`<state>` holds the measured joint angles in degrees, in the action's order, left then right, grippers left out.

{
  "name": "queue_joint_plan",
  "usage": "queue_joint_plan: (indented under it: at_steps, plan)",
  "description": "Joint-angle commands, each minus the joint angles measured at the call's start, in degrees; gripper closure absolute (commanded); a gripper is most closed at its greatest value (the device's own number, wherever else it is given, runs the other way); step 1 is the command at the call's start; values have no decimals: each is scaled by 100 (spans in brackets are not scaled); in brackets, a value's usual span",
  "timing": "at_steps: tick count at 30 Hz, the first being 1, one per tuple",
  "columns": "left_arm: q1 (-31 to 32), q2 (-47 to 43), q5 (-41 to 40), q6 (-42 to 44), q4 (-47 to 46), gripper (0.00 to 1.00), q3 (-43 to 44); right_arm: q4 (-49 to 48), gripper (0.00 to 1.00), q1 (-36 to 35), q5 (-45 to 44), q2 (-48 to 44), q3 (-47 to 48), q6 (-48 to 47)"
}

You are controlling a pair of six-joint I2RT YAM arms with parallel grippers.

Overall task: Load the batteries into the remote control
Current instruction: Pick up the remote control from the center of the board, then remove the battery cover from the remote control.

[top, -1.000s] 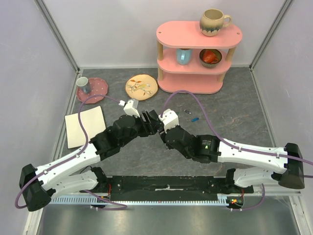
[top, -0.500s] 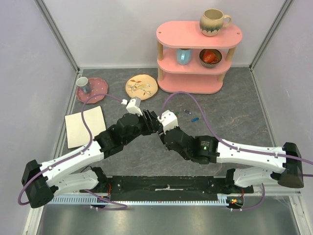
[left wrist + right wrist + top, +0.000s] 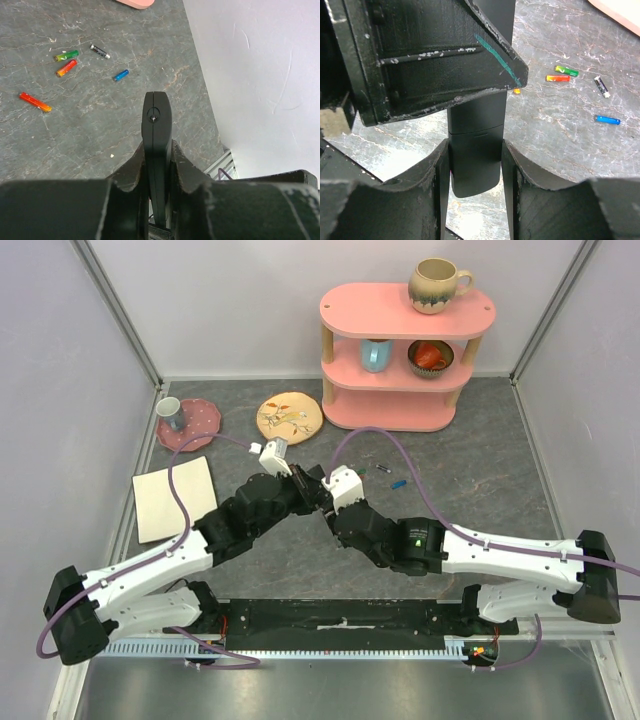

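The remote control (image 3: 475, 150), a slim black bar, is held above the table by both grippers where they meet mid-table. My right gripper (image 3: 475, 145) is shut across its width near one end. My left gripper (image 3: 156, 150) is shut on the broad faces of the remote control (image 3: 156, 125), which shows edge-on between its fingers. In the top view the left gripper (image 3: 303, 483) and right gripper (image 3: 322, 498) hide the remote. Several batteries lie loose on the table: green (image 3: 66, 55), orange-red (image 3: 66, 67), black (image 3: 100, 51), blue (image 3: 120, 75) and another orange-red one (image 3: 35, 102).
A pink three-tier shelf (image 3: 405, 350) with mugs and a bowl stands at the back right. A pink plate (image 3: 200, 430) bearing a cup and a flowered plate (image 3: 289, 417) lie at the back left. A cream mat (image 3: 175, 497) lies left of the arms.
The left gripper moved in toward the right gripper and closed its fingers on the remote control. The right arm stayed nearly still, keeping its grip.
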<state>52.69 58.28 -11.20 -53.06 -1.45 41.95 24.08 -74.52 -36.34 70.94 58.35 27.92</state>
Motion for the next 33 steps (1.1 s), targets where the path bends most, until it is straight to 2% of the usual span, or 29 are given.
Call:
queue_joint_plan:
  at_steps: [1,4,7,10,12,15,19,21,23,26,33]
  plan:
    - [-22,-211,-128,15,-241,98,-249,-79,40,-36,-137,-316,221,55]
    - [-22,-500,-469,58,-294,98,-416,71,13,-45,-146,-571,195,222]
    - [-30,-870,-1004,94,-582,98,-767,132,6,16,-32,-904,37,573]
    - [-30,-1406,-1418,252,-1118,98,-1302,36,3,130,109,-1212,-252,1021]
    - [-30,-1732,-1534,419,-1856,98,-1733,-235,2,236,170,-1371,-481,1450]
    - [-30,-1960,-1578,638,-2770,98,-2182,-1060,2,472,512,-1714,-1139,2021]
    - [-30,-2066,-1438,841,-3623,98,-2551,-2361,2,1035,1976,-2013,-2079,2724]
    - [-30,-2058,-1385,902,-4027,98,-2710,-3161,2,1325,2366,-1996,-2318,2972]
    - [-30,-2049,-1315,937,-4126,98,-2745,-3862,3,1449,2770,-1952,-2617,3271]
    - [-30,-1996,-1236,990,-4135,98,-2701,-4348,4,1555,3035,-1724,-2688,3395]
    - [-30,-1847,-1068,1061,-4117,98,-2596,-4728,5,1563,3308,-1135,-2407,3395]
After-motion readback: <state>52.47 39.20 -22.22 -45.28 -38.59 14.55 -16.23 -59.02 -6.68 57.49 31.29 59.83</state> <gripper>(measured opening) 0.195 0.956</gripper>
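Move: The remote control is already pinched by both grippers. Its middle lies roughly 2 cm back from and 2 cm below the left hand, and about 2 cm ahead of and 2 cm above the right. An orange battery lies on the board about 9 cm straight ahead of the right hand and some 19 cm below it. The red-and-green battery pair is about 14 cm ahead and 5 cm to the right, the blue battery 12 cm ahead and 16 cm to the right. The right fingers open wide and come free of the remote's near end, while the left keeps its pinch and carries it about 7 cm left, then slightly up, tilting fingertips up. The right hand lifts 5 cm while easing right, sinks again and swings back left, rolling some 50 degrees with its left side rising and tipping down, fingers open. ##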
